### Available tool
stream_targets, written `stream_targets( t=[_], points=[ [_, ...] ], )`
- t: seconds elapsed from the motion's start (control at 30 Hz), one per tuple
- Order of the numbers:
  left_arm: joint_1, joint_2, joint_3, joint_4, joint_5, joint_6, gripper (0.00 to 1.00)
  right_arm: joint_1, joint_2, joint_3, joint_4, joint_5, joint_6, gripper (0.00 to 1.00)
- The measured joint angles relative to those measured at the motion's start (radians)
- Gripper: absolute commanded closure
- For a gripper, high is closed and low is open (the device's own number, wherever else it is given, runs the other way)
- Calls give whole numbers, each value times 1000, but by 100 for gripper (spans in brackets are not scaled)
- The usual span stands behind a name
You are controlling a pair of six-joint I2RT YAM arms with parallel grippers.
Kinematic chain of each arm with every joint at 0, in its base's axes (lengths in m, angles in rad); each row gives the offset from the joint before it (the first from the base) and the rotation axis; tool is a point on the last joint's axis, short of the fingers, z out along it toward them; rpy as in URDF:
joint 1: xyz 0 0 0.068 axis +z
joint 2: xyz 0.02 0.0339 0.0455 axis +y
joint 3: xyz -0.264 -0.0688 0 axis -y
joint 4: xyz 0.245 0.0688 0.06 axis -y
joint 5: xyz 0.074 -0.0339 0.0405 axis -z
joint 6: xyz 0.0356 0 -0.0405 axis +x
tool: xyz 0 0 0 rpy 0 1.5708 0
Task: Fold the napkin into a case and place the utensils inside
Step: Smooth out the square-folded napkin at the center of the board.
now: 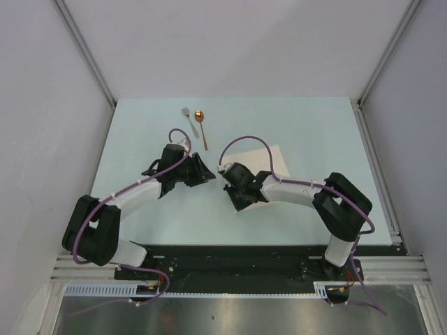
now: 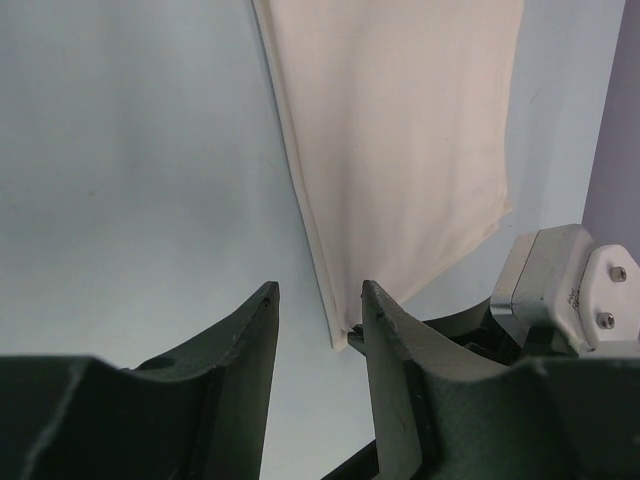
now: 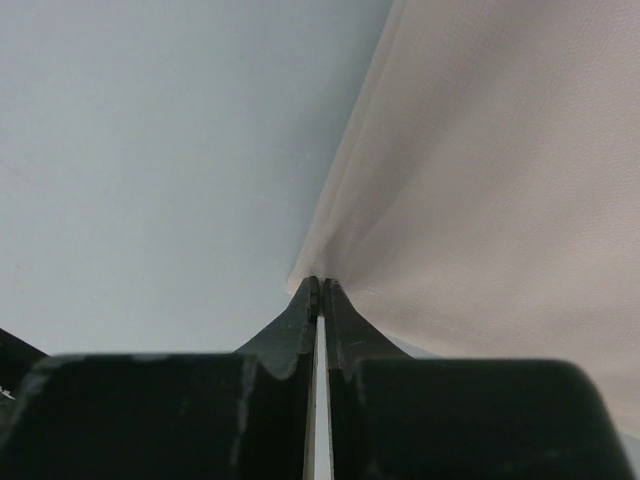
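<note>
The cream napkin (image 1: 272, 159) lies flat on the table to the right of centre, partly under my right arm. My right gripper (image 3: 318, 285) is shut on its near left corner, the cloth (image 3: 500, 200) puckering at the tips. Beside that corner, my left gripper (image 2: 318, 300) hovers open over bare table with nothing between its jaws, the napkin (image 2: 400, 130) stretching away ahead. In the top view the two grippers, left (image 1: 208, 174) and right (image 1: 228, 183), face each other mid-table. The silver fork (image 1: 188, 120) and copper-bowled spoon (image 1: 202, 125) lie side by side at the back.
The pale blue-green table (image 1: 314, 125) is walled by white panels at the back and both sides. The right wrist's pale housing (image 2: 560, 280) shows close to my left gripper's right finger. The arm bases sit on a black rail (image 1: 237, 262) at the near edge.
</note>
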Motion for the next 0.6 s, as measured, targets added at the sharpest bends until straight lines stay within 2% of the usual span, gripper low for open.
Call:
stream_targets(
  t=[0.23,0.33,0.43,0.47,0.53,0.57,0.6],
  points=[
    [0,0,-1,0,0,0,57,3,-7,8,-15,-1,10,95],
    [0,0,-1,1,3,0,56,5,-9,8,-14,-8,18,89],
    [0,0,-2,3,13,0,56,6,-9,8,-11,-24,26,71],
    [0,0,-2,4,16,0,56,6,-8,8,-8,-32,31,62],
    [0,0,-2,5,18,0,55,6,-3,8,1,-48,44,54],
    [0,0,-2,5,19,0,55,4,-1,8,3,-54,47,44],
    [0,0,-3,8,22,0,55,1,0,8,3,-58,49,40]
  ],
)
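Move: The napkin's near-left corner is already pinched at the right hand's fingertips, level with the hand point and about 1 cm below it. The napkin's middle lies roughly 9 cm ahead and 7 cm to the right, its far-left corner some 16 cm ahead and 4 cm to the left. The spoon lies about 24 cm ahead and 10 cm to the left. From the left hand, the pinched corner is about 8 cm back, 7 cm right and 7 cm down. The napkin's near-left corner is held between the right fingertips while the hand eases up and slightly back by only half a centimetre. Then the fingers open to nearly half their range and let go of it, the hand slipping about 1 cm left and slightly back, the wrist tilting barely 5 degrees. ##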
